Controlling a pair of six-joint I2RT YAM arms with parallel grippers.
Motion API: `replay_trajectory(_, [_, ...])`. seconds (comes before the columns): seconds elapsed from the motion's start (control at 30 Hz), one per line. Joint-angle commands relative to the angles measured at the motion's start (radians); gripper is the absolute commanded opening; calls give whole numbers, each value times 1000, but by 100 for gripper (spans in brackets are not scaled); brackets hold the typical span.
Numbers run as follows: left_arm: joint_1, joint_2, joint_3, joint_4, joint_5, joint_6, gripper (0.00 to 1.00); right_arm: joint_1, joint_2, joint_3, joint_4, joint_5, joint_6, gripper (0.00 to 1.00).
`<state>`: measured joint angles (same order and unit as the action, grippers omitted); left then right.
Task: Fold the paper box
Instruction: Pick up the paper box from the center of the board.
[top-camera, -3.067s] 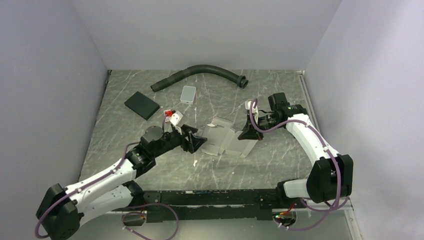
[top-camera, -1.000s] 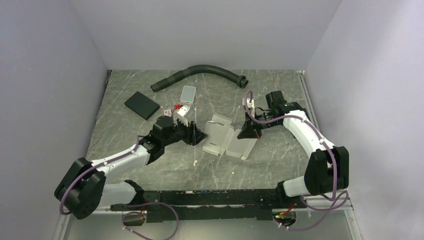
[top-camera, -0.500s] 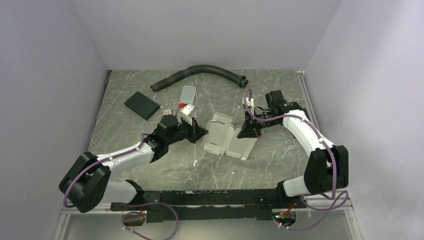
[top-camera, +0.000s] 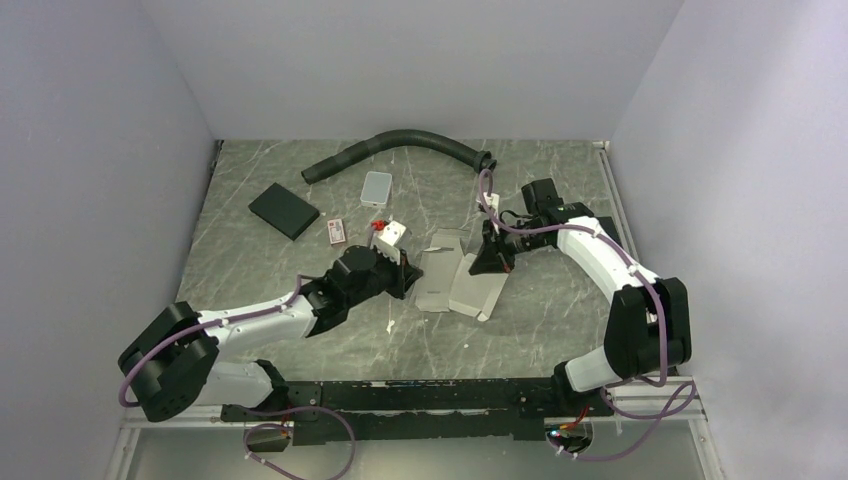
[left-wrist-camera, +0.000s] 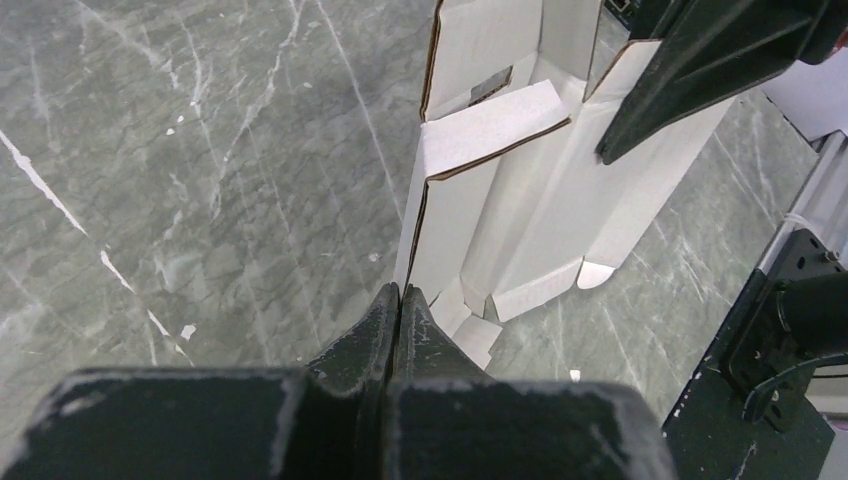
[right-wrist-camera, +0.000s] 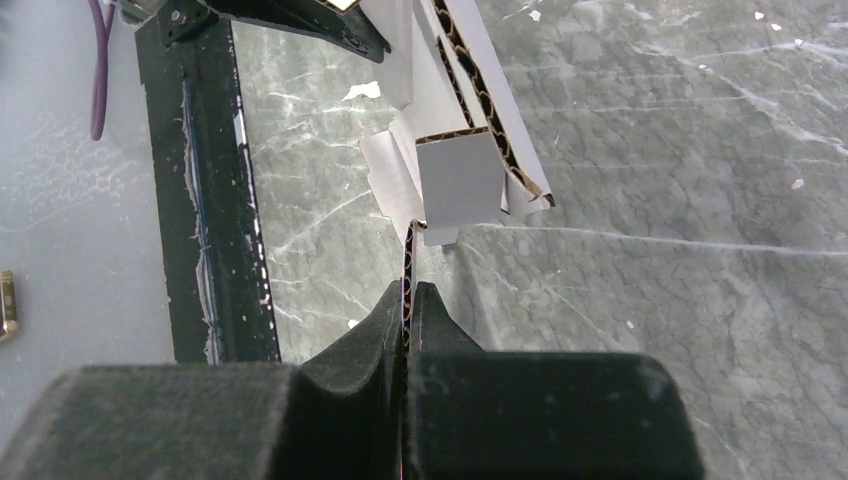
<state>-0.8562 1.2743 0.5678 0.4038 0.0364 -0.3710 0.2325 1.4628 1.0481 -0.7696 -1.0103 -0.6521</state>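
The paper box (top-camera: 455, 280) is a white creased sheet with flaps partly raised, held up above mid-table between both arms. My left gripper (top-camera: 405, 278) sits at its left edge. In the left wrist view the left gripper (left-wrist-camera: 400, 292) is shut, with the edge of the box's upright side panel (left-wrist-camera: 440, 230) running into the fingertips. My right gripper (top-camera: 492, 262) holds the box's right side. In the right wrist view the right gripper (right-wrist-camera: 407, 292) is shut on a thin corrugated flap, with the rest of the box (right-wrist-camera: 458, 175) beyond. The right gripper's black fingers (left-wrist-camera: 700, 70) show in the left wrist view.
A black hose (top-camera: 400, 145) curves along the back. A black flat pad (top-camera: 283, 210), a light grey tile (top-camera: 377, 186) and a small card (top-camera: 337, 231) lie at the back left. The black base rail (right-wrist-camera: 210, 200) runs along the near edge.
My left gripper has shut and shifted right and down, up against the box's left edge. The box has shifted slightly and looks narrower. The right arm moved a little left with its flap.
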Motion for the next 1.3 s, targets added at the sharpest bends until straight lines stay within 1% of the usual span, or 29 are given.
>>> replay_trajectory(0.0, [-23,7,54,58,-30,-22,0,21,-2,12,53,-52,-4,0])
replay_trajectory(0.23, [-23,40,82,25,-32,-70,0,24,13,16,21,-43,-52,0])
replay_trajectory(0.5, [-23,26,87,5,-28,-99,13,25,29,13,37,22,-39,0])
replay_trajectory(0.73, [-10,-60,68,-57,-28,-98,28,25,26,10,56,100,-30,0])
replay_trajectory(0.77, [-5,-78,63,-74,-29,-94,30,25,23,9,57,108,-33,0])
replay_trajectory(0.8, [-2,-100,58,-92,-24,-89,36,25,21,9,55,114,-39,0])
replay_trajectory(0.83, [4,-122,51,-96,-21,-83,38,25,19,9,52,119,-47,0])
replay_trajectory(0.93, [25,-200,19,-125,-20,-78,50,25,5,10,41,126,-68,0])
replay_trajectory(1.13, [88,-329,-29,-179,-9,-89,63,25,-12,16,6,113,-121,0])
replay_trajectory(1.27, [123,-358,-46,-186,13,-80,72,25,-14,20,-12,102,-143,0])
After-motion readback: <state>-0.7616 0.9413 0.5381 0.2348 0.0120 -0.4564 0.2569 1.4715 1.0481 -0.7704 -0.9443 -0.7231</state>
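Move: The fingers are still shut on the paper box's left edge, with the box's middle about 8 cm to this hand's right, level fore and aft, some 4 cm below. On the table, roughly 10 cm under the hand, the small card box lies about 15 cm ahead and 19 cm left, and the white power bank 27 cm ahead and 11 cm left. The right hand still pinches the lid panel, with the box's middle about 4 cm to its left, level fore and aft, 4 cm lower. The left hand dips about 1 cm with the paper box's left edge in its shut fingers, then opens them to roughly two thirds, lets go, and pulls away from the box, rising nearly 8 cm from its lowest point and swinging about 5 cm left. Meanwhile the right hand keeps its pinch on the lid panel and sinks a centimetre or so, so that the box stays held on that side. ##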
